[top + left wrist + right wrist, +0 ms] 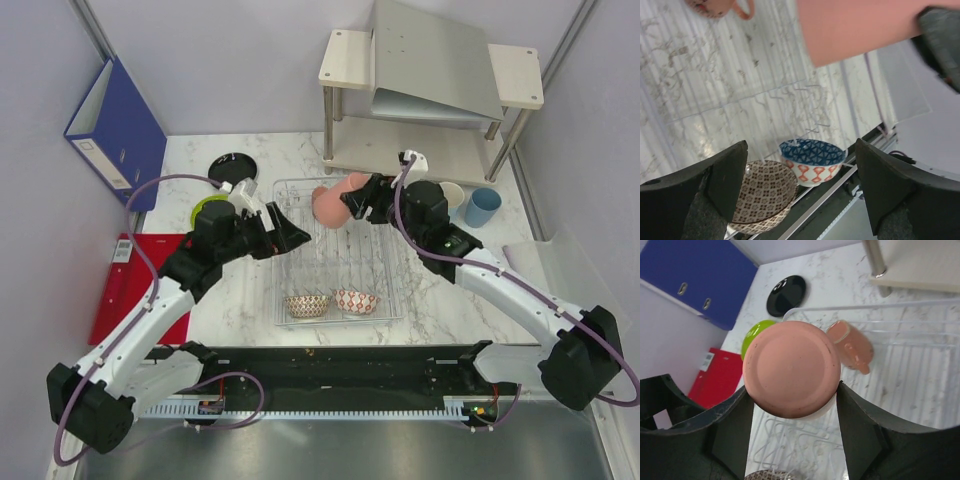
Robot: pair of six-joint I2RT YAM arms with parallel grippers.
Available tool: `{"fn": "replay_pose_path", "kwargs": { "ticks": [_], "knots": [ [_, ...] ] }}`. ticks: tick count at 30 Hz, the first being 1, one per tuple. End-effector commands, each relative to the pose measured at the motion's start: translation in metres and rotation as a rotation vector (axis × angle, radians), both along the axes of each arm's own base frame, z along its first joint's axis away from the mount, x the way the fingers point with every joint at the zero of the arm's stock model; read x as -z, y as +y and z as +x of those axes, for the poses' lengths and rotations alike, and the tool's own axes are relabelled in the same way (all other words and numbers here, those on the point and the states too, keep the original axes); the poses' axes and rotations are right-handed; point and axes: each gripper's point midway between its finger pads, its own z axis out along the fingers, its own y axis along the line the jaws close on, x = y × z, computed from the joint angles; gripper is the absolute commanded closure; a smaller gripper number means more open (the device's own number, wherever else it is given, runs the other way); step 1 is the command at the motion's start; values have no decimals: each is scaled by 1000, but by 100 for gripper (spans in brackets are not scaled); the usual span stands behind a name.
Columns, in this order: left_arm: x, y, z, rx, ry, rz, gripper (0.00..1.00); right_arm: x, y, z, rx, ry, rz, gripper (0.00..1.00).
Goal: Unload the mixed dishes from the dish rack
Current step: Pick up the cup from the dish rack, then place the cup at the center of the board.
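The dish rack (385,262) stands mid-table. My right gripper (350,200) is shut on a salmon-pink cup (327,207) and holds it over the rack's back left part. In the right wrist view (792,390) the cup's base (790,367) faces the camera. The salmon-pink mug (357,183) lies in the rack behind it (850,344). My left gripper (285,232) is open and empty over the rack's left edge (800,150). A brown-white bowl (307,305) and a red-white bowl (357,301) sit at the rack's front (765,192), (812,160).
A black plate (233,167) and a lime-green plate (208,212) lie left of the rack. A light-blue cup and a cream cup, (453,195) stand to its right. A beige two-tier shelf (430,75) is behind. A blue binder (115,125) and a red folder (135,285) are at the left.
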Motion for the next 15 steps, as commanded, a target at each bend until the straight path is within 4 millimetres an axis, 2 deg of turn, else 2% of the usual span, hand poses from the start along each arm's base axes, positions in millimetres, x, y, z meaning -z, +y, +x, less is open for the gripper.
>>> {"fn": "replay_pose_path", "kwargs": {
  "ticks": [1, 2, 3, 4, 5, 6, 8, 9, 11, 12, 13, 15],
  "knots": [
    [-51, -15, -8, 45, -156, -220, 7, -40, 31, -29, -176, -50, 331, 100],
    [-54, -19, -12, 64, -170, -277, 7, -32, 31, -35, -180, -22, 381, 100],
    [-68, -20, -16, 77, -224, -327, 7, -44, 31, -37, -193, -55, 446, 100],
    [-72, -20, -19, 86, -245, -359, 9, -44, 32, -40, -202, -55, 480, 100],
    [-73, -21, -22, 90, -256, -399, 9, -34, 31, -43, -206, -20, 525, 100],
    [-75, -19, -24, 84, -266, -415, 10, -44, 30, -46, -218, -54, 574, 100],
    [-69, -18, -26, 79, -261, -421, 11, -37, 27, -49, -212, -44, 624, 100],
    [-68, -18, -26, 76, -260, -420, 11, -44, 25, -51, -218, -58, 673, 100],
    [-67, -16, -28, 72, -265, -423, 11, -40, 25, -55, -230, -52, 705, 100],
    [-67, -15, -29, 71, -270, -425, 11, -48, 25, -58, -249, -62, 744, 100],
    [-67, -15, -29, 68, -276, -427, 11, -45, 26, -59, -260, -54, 755, 100],
    [-68, -14, -28, 61, -282, -430, 11, -53, 29, -65, -303, -59, 803, 100]
  ]
}}
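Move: The large pink cup, already gripped at its base by the right hand, has its middle about 8 cm ahead of the open left hand, 10 cm to its right and some 4 cm higher. From the right hand that cup's middle is about 3 cm ahead and 4 cm left; the left gripper lies roughly 14 cm left, 5 cm back and 5 cm lower. The small pink mug stands 11 cm ahead of the right hand, 8 cm left, 16 cm below. Bring the large pink cup back about 5 cm and some 3 cm left towards the left gripper, dipping slightly, keeping the right hand's grip and rolling it some 30 degrees, left side rising. Meanwhile raise the open left hand about 4 cm, easing back a little, and swing its fingers up to nearly level, pointing right. ##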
